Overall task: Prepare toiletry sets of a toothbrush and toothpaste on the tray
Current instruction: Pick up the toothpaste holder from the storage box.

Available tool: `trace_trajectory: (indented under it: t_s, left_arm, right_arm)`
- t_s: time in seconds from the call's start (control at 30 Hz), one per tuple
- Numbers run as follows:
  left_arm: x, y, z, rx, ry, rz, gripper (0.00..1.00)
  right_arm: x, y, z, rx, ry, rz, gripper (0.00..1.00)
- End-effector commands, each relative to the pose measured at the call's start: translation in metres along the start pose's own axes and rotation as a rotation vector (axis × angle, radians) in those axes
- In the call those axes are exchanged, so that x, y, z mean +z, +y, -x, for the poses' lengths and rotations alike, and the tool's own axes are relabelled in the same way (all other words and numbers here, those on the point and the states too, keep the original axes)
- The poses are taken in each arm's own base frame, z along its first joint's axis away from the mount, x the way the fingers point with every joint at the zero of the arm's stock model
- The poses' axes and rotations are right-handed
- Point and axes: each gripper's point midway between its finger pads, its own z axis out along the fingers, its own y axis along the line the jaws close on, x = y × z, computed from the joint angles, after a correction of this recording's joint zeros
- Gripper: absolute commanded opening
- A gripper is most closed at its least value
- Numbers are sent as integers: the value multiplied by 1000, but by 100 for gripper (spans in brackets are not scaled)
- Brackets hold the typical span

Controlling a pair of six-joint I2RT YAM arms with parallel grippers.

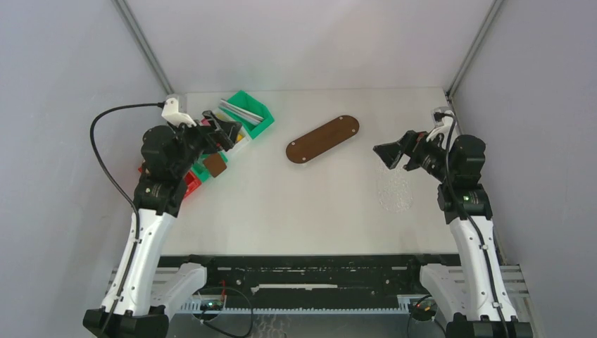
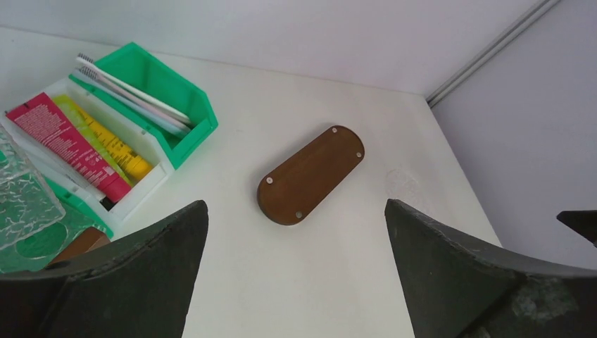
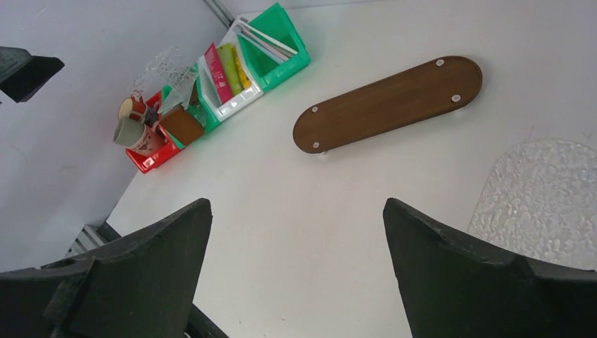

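A brown oval tray [image 1: 322,139] [image 2: 310,174] [image 3: 391,102] lies bare near the table's middle. White toothbrushes [image 2: 134,95] [image 3: 266,39] lie in a green bin [image 1: 248,113]. A red toothpaste tube [image 2: 67,144] [image 3: 218,70] and a yellow-green tube [image 2: 105,137] lie in a white bin beside it. Cups [image 3: 134,128] stand in a red bin at the left. My left gripper [image 1: 224,130] [image 2: 296,204] hovers open over the bins, holding nothing. My right gripper [image 1: 384,156] [image 3: 296,204] hangs open and empty to the right of the tray.
A clear textured oval tray [image 1: 394,190] [image 3: 545,204] lies below my right gripper. A clear holder with round holes [image 2: 21,197] and a brown block [image 2: 77,243] sit in the bins. Grey walls close in the table on three sides.
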Motion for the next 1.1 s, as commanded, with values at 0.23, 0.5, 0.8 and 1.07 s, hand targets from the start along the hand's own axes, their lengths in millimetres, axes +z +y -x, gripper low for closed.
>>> trace_trajectory:
  t_s: [0.23, 0.5, 0.8, 1.07]
  left_arm:
    - [-10, -1, 13, 87, -68, -12, 100]
    - [-3, 30, 26, 227, -76, 147, 100]
    - [6, 112, 44, 436, 35, 591, 92]
    - [23, 163, 12, 496, 145, 744, 62]
  right_arm:
    - [0, 44, 37, -93, -17, 233, 100]
    - [19, 54, -11, -285, 139, 412, 100]
    - [12, 57, -55, -291, 234, 563, 100]
    - [9, 61, -58, -311, 231, 563, 100]
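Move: The clear toothpaste holder in the green section of the storage box lies about 12 cm ahead of the left gripper, 15 cm to its left and 28 cm below. Low down like it, the toothpaste tubes are some 17 cm ahead and 8 cm left, the brown block about 7 cm ahead and 11 cm left, the toothbrushes roughly 23 cm ahead and 4 cm left. From the right gripper the holder is about 56 cm left, 16 cm ahead and well below. Bring the left gripper, empty, some 12 cm to the left while sinking and reaching forward about 6 cm each, towards the clear holder; roll its left side up about 35 degrees, turn counter-clockwise, tip it down and begin narrowing the fingers. Swing the open right gripper about 6 cm left and slightly back, rising a little before it dips, turning about 35 degrees counter-clockwise. ##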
